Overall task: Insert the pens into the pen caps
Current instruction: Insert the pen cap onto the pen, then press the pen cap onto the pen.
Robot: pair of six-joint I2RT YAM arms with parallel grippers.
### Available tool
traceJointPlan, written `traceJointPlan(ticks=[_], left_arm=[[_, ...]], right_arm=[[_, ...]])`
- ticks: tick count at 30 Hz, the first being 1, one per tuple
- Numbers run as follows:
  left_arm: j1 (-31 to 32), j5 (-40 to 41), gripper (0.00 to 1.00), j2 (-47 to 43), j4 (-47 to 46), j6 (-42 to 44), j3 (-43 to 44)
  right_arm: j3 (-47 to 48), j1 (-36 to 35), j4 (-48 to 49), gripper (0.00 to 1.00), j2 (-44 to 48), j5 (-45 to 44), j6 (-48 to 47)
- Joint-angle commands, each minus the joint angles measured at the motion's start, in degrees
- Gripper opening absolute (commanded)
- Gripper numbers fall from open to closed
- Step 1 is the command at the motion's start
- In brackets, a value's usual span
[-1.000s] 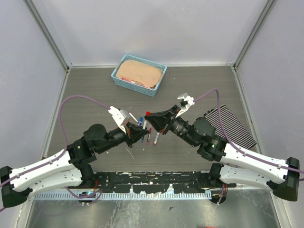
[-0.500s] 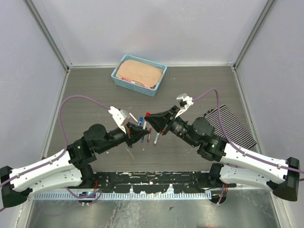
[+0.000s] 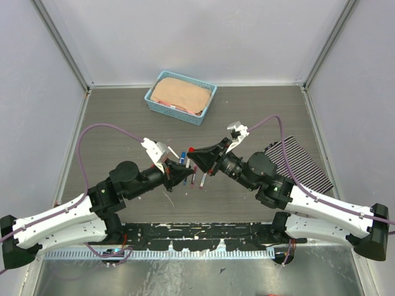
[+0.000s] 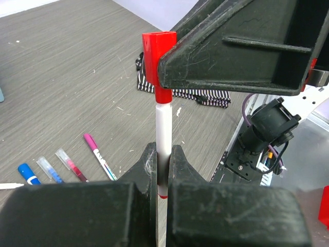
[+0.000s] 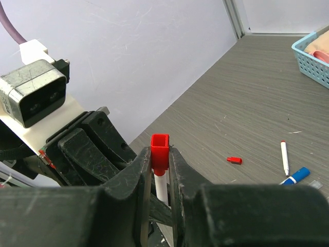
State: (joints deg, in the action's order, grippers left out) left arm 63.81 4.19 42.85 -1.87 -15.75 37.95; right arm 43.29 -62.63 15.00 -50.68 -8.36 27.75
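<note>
My left gripper (image 4: pixel 163 154) is shut on the white barrel of a pen (image 4: pixel 163 126), which stands straight out from its fingers. The pen's upper end sits inside a red cap (image 4: pixel 158 62). My right gripper (image 5: pixel 160 154) is shut on that red pen cap (image 5: pixel 160 150), and the white pen (image 5: pixel 161 188) runs down from it between the fingers. In the top view both grippers meet tip to tip at mid-table, left gripper (image 3: pixel 182 172) and right gripper (image 3: pixel 193 157). A magenta pen (image 4: pixel 97 156), a maroon one (image 4: pixel 71 164) and two blue pieces (image 4: pixel 50 170) lie on the table below.
A blue basket (image 3: pixel 181 97) with a tan cloth stands at the back. A striped mat (image 3: pixel 296 161) lies to the right. A small red piece (image 5: pixel 234 160), a thin white pen (image 5: pixel 284 157) and a blue pen (image 5: pixel 295 176) lie on the grey table.
The right arm has edged slightly down. Both grips are unchanged.
</note>
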Motion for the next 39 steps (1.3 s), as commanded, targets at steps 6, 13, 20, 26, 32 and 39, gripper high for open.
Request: traceJointPlan(ticks=[6,13,20,26,32,39], left_arm=[[0.1,2.7,0.0,-1.0,-7.6,-2.4,0.7],[0.1,3.1,0.0,-1.3,-5.9,-1.3,1.5],[0.1,5.4,0.0,-3.0,-2.8,-0.3,1.6],[0.1,5.9,0.0,-4.2,-1.2,0.1,1.7],[0.1,4.8,0.0,-4.1,-2.0,-1.1,1.0],[0.1,4.3,0.0,-3.6,-2.6,-1.8,0.6]], right_arm=[[-0.9,-0.3,-0.8,0.0,-2.7,4.2,-0.8],[0.6,-0.3,-3.3,0.21,-0.6,4.2,-2.3],[6.8,-0.3,-9.3,0.55,1.9,3.9,-6.4],[11.7,-0.3,-12.4,0.66,3.1,0.2,-8.0],[20.4,-0.3,-17.6,0.67,-2.1,-6.5,-6.2],[27.4,-0.3,-24.0,0.59,-9.9,-8.0,-3.1]])
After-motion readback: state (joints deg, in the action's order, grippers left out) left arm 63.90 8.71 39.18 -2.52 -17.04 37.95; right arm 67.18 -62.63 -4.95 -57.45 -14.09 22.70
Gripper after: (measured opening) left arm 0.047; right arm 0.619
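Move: The red cap is pinched in my right fingers, already on the upright white pen, whose middle is about 4 cm below that hand and 2 cm back. My left fingers grip the pen low down, with the cap about 6 cm above them and 2 cm forward. On the table some 33 cm below my right hand lie the red pen 8 cm ahead, the pink pen 7 cm ahead and 4 cm right, and the blue marker 11 cm ahead and 5 cm left. I let go of the red cap: after a tiny shift with it still pinched, my right fingers spread wide while that hand dips about 1.5 cm, then it climbs quickly some 9 cm clear of the cap, easing forward at the end. My left hand keeps its pinch on the pen and rises about 2 cm, drifting left. ##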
